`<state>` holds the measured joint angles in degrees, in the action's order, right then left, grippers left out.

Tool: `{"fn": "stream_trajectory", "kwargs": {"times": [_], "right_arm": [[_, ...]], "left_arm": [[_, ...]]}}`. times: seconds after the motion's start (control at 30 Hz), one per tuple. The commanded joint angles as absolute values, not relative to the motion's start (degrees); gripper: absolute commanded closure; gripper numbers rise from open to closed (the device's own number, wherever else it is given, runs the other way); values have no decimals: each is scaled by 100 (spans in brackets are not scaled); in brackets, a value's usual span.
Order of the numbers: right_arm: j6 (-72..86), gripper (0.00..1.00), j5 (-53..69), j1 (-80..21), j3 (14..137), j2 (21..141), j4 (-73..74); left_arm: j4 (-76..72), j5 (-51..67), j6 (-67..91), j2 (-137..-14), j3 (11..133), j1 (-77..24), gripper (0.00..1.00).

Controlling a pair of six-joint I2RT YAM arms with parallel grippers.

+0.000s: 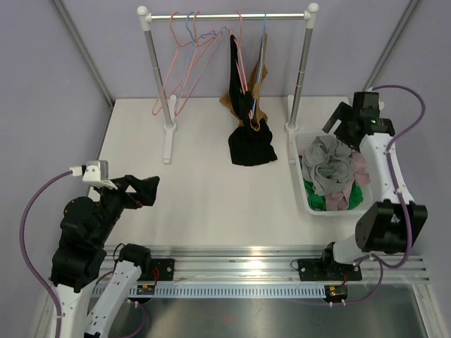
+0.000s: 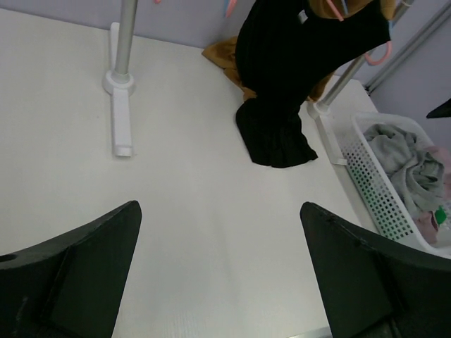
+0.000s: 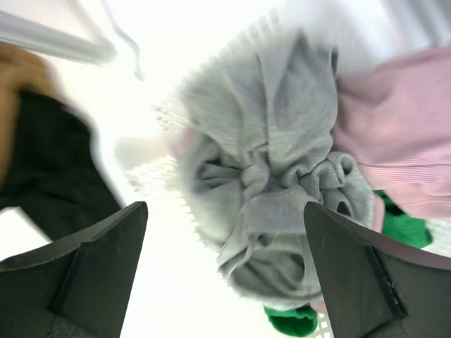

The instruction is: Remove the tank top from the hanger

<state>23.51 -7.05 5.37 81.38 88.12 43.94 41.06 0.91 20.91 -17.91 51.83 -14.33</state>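
Note:
A black tank top [image 1: 251,144] hangs on a pink hanger [image 1: 243,67] just right of the middle of the rail, and its lower end is pooled on the table. In the left wrist view the tank top [image 2: 303,56] is far ahead at upper right. My left gripper [image 1: 144,191] is raised at the front left, far from it, open and empty [image 2: 220,205]. My right gripper [image 1: 337,121] hovers over the basket's far end, open [image 3: 225,205], with a crumpled grey garment [image 3: 282,176] lying loose below it.
A white basket [image 1: 299,176] at the right holds grey [image 1: 330,163], pink and green clothes. The rack [image 1: 225,15] carries several bare pink and blue hangers [image 1: 187,63] at its left. A brown garment [image 1: 227,102] hangs behind the black one. The rack's feet [image 1: 168,144] rest on the table.

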Motion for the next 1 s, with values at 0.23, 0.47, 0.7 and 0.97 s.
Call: {"fn": "stream_trajectory", "kwargs": {"times": [0.23,0.47,0.7,0.97], "right_arm": [[2443,0,1403,519,7439,5945,3956],[2479,1,1432,510,6522,4703,4104],[2680,1,1933,519,6302,3938,4412],[2593,0,2206,519,6126,3261,4833]], "left_arm": [[3323,1433,2645,-4232,7160,-1511,1],[3410,222,2444,-6104,9163,-2750,1],[3103,-149,2540,-7812,10466,-3129,1],[2523,-676,2593,-9297,11644,-3226,1]]}}
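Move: The black tank top on its pink hanger is some 34 cm ahead of the left hand and 25 cm to its right, about level with it. The empty hangers hang some 13 cm to the left of it, equally far out and higher; the brown top is about 4 cm to its right and 2 cm beyond. From the right hand the black top is roughly 9 cm ahead, 27 cm left and 10 cm higher; the grey cloth lies in the bin, 13 cm below, 5 cm back and 1 cm left. Bring the left gripper, wide open, up first, then forward and right by about 20 cm each way, across in front of the empty hangers towards the black tank top, turning it slightly clockwise and stopping short. Meanwhile lift the open right gripper clear of the grey cloth, draw it back and somewhat left, and level its fingers by some 30 degrees. ##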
